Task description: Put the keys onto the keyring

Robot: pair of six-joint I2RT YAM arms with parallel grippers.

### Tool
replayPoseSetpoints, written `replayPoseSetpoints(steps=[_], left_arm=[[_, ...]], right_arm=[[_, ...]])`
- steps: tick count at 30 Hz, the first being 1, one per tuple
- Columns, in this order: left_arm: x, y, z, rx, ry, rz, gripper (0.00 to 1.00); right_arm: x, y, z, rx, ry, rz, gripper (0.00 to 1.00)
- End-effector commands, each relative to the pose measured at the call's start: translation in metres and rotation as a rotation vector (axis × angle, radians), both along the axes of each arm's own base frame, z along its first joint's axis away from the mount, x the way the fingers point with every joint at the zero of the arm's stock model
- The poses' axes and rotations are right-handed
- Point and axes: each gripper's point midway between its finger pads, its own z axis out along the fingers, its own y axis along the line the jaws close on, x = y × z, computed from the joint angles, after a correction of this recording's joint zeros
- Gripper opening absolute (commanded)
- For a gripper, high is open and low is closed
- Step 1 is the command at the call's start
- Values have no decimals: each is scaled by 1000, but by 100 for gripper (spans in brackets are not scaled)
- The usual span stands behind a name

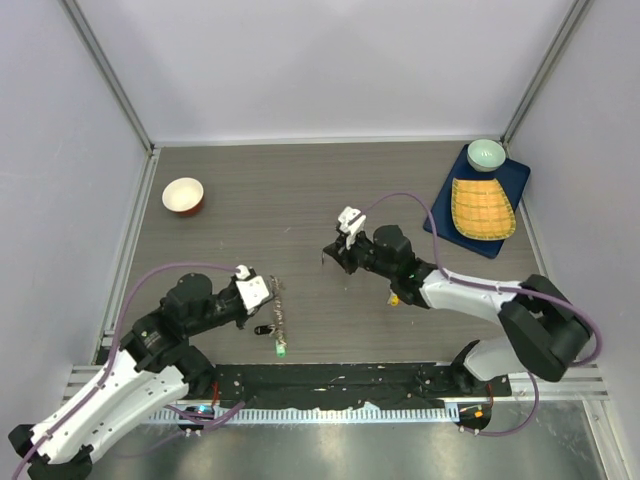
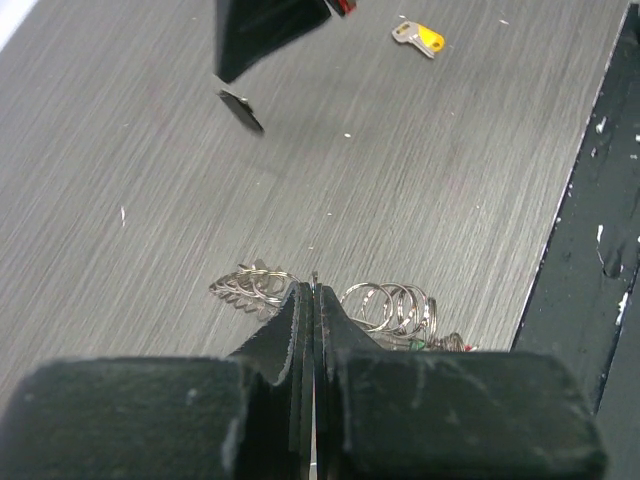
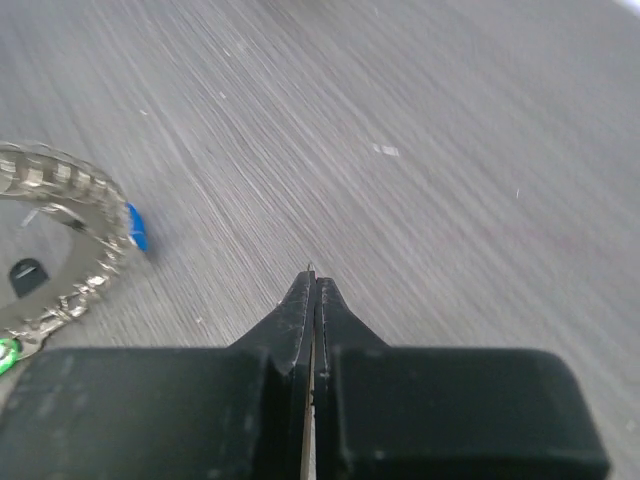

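Observation:
The keyring [image 1: 279,315], fringed with silver keys, is held up above the wooden table, and my left gripper [image 1: 270,296] is shut on its thin wire. In the left wrist view the jaws [image 2: 314,285] are closed on the ring, with keys [image 2: 248,287] to the left and small split rings [image 2: 392,305] to the right. My right gripper [image 1: 328,256] hovers mid-table, shut [image 3: 313,272] with a thin silver edge of a key between its jaws. A black tag [image 2: 240,110] hangs under it. A yellow-tagged key [image 1: 394,297] [image 2: 420,37] lies loose beside the right arm. The keyring [image 3: 70,175] shows blue and green tags.
An orange-and-white bowl [image 1: 183,195] stands at the far left. A blue tray [image 1: 512,178] at the far right carries a yellow woven mat [image 1: 481,208] and a pale green bowl [image 1: 486,153]. A black strip [image 1: 330,385] runs along the near table edge.

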Motion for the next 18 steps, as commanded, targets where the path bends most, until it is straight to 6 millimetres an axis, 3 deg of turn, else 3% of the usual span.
replayPoseSetpoints(steps=[1,8,15,18], left_arm=[[5,-24,57,-74,-155,-121,0],[9,-48,72,-69,-209,-246,0],[7,-63,71,-66,-212,-336,0],[2,-69,67,-85,-189,-370,0]], right_arm=[[-24,16,55,64,-188,210,1],[-73,10,108,159,-301,381,1],[-125,5,120,194,-342,529,1],[-141,9,113,186,-343,579,1]])
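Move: The black key already hangs from the right fingertips, some 14 cm ahead, 11 cm right and 8 cm below the left hand. The keyring, held by its upper edge in the left fingers, has its middle about 17 cm back and 11 cm left of the right hand, level with it. Its green key hangs some 5 cm further back than that middle and 4 cm lower. A yellow key lies on the table 4 cm back, 15 cm right and 11 cm below the right hand. The black key, still pinched in the shut right fingers, is lifted and drawn back towards the keyring, about 12 cm each way, while that wrist turns counter-clockwise some 30 degrees and its fingertips tip up. To meet it, the left hand keeps its grip on the keyring and carries it about 5 cm right and slightly up, turning clockwise. ##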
